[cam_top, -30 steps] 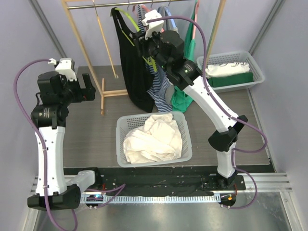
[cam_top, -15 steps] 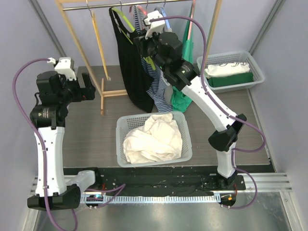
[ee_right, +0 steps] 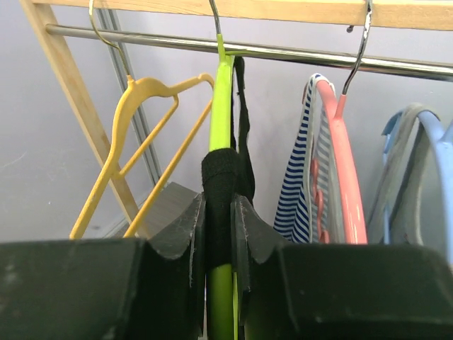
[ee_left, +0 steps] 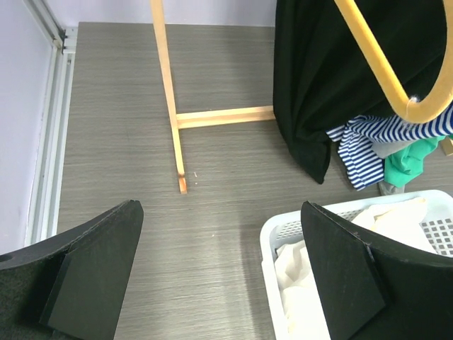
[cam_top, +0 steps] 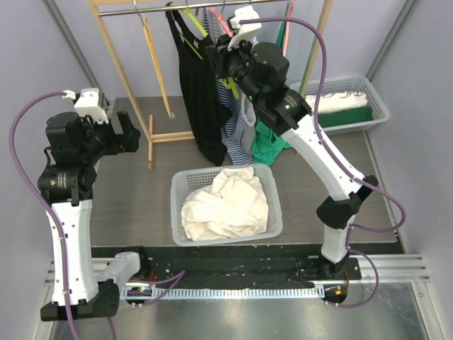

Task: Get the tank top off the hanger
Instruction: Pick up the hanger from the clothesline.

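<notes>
The black tank top [cam_top: 198,92] hangs from a lime green hanger [cam_top: 197,30] on the rack's rail. My right gripper [cam_top: 221,53] is up at the garment's shoulder. In the right wrist view it [ee_right: 219,227] is shut on the black strap [ee_right: 223,180], which is wrapped round the green hanger arm [ee_right: 221,99]. My left gripper [cam_top: 131,132] hovers open over the floor at the left, holding nothing. In the left wrist view it [ee_left: 219,207] is well apart from the tank top's hem [ee_left: 318,92].
A white basket [cam_top: 177,191] of white cloth sits below the rack, and a second basket [cam_top: 375,95] stands at the right. The wooden rack [cam_top: 127,78] also carries a bare yellow hanger [ee_right: 152,86], a striped garment [cam_top: 237,124] and a green garment [cam_top: 267,149].
My right gripper has risen toward the rail and closed on the tank top's strap at the green hanger. The left arm has shifted slightly left, still open.
</notes>
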Robot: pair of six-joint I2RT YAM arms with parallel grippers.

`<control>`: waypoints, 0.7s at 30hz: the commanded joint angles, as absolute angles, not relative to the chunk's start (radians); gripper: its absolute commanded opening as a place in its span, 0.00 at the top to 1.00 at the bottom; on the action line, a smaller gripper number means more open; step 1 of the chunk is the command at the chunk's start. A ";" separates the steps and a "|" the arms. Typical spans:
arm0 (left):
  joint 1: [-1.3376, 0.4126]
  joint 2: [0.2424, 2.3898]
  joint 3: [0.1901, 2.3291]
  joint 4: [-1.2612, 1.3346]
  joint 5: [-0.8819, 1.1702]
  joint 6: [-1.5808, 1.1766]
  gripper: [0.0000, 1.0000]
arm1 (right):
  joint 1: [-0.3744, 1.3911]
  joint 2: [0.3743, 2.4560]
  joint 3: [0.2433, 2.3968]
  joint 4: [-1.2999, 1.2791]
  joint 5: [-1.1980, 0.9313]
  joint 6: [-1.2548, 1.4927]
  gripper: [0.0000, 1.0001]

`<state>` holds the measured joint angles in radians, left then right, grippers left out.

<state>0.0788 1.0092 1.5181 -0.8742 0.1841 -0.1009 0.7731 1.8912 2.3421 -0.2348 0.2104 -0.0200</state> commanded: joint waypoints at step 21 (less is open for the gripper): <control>0.075 1.072 1.601 -0.877 0.230 -0.129 0.00 | 0.778 1.430 1.999 -0.343 0.071 0.138 0.99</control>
<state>0.0788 1.0504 1.5532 -0.8955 0.2005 -0.1051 0.7723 1.5612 1.9797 -0.3317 0.1318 0.0856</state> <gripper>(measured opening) 0.996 0.214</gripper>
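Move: The right hand already grips the black tank top and green hanger together, lifted beside the rod. The basket, where they are being taken, lies some 21 cm back from it, straight in line sideways and nearly 50 cm below. The yellow hanger is about 14 cm left and 6 cm farther out, and the pink hanger 5 cm right and 8 cm out, both near hand height. From the idle left hand, the basket is about 25 cm right, 6 cm back and 34 cm below. Keeping its pinch on the green hanger and the black strap around it, the right hand draws them back from the rod, about 7 cm towards its base and some 4 cm to the right, gathering speed towards the end. It first edges up a touch, then sinks to finish 2 to 3 cm lower, the fingers tipping down by nearly 10 degrees and turning slightly counter-clockwise as the hanger comes away from between the yellow and pink ones. ##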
